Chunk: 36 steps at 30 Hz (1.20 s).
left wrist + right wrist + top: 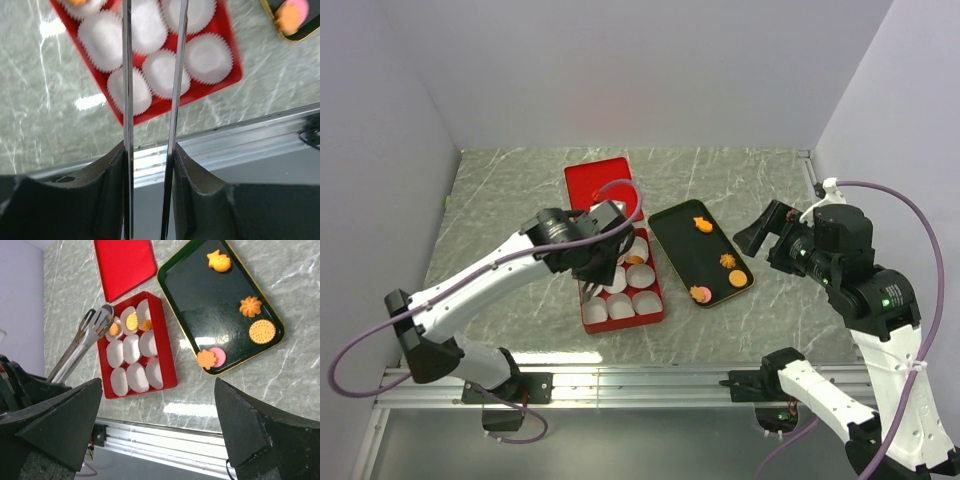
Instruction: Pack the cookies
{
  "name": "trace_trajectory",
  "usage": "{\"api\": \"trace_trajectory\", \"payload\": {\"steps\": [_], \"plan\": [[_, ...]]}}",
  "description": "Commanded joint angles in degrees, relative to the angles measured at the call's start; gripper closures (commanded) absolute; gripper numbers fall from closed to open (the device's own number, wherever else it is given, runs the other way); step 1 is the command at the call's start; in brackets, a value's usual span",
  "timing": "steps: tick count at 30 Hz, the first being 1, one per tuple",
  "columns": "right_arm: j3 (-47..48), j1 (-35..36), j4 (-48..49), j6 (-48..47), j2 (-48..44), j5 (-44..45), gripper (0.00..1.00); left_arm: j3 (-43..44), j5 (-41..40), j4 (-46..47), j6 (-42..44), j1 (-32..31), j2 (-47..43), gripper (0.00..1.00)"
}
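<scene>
Several cookies lie on the dark tray: an orange fish shape, an orange flower, a round orange one, and a pink one beside another orange flower. Three orange cookies sit in paper cups at the far end of the red box. My left gripper is shut on metal tongs, whose tips hover over the box's far-left corner. My right gripper hangs open and empty, right of the tray.
The red lid lies flat behind the box. White paper cups without cookies fill the near rows of the box. An aluminium rail runs along the table's near edge. Grey walls close in the left, back and right.
</scene>
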Motion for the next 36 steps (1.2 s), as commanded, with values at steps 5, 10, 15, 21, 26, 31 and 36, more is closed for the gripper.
{"api": "trace_trajectory", "payload": {"steps": [5,10,15,21,26,31,36], "plan": [[-1.42,0.38,2.54,0.22,-0.51,-1.95,0.0,-8.09,1.54,5.94,-4.03,-2.5,-5.77,0.73],[-0.71,0.38,1.84,-0.04,-0.59,-1.86,0.0,-10.3,1.8,7.61,-5.53,-4.96,-4.02,0.75],[-0.97,0.29,0.96,-0.31,-1.82,-1.25,0.0,-10.74,2.59,9.28,-5.27,-6.19,-1.56,0.75],[-2.29,0.29,0.52,0.13,-2.97,-1.07,0.0,-10.12,2.24,9.2,-4.65,-6.63,0.73,0.76],[-2.47,0.29,0.43,-0.04,-3.4,-0.54,0.0,-10.21,2.33,9.2,-4.3,-6.72,1.96,0.76],[-3.09,0.38,0.52,-0.22,-3.49,-0.54,0.0,-10.21,2.24,9.2,-4.3,-6.72,3.02,0.72],[-3.0,0.29,0.78,-0.57,-3.06,-0.54,0.0,-10.21,2.5,9.9,-4.03,-6.72,3.89,0.68]]}}
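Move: The left hand, holding the tongs, has the middle of the red box about 7 cm ahead, 5 cm to its right and some 20 cm below. The yellow cookie in the box's back row lies some 15 cm ahead and 2 cm right; the tray's near orange flower cookie is about 5 cm ahead and 26 cm right. From the right hand, the box is some 25 cm left, 6 cm ahead and 30 cm down. Down about 7 cm towards the box goes the left hand with the tongs, drawing back some 3 cm at first with a brief lean left, then slipping about 4 cm to the right before slowing into an almost straight descent. The grip on the tongs stays the same, their arms still parted, and the wrist tilts only slightly. ##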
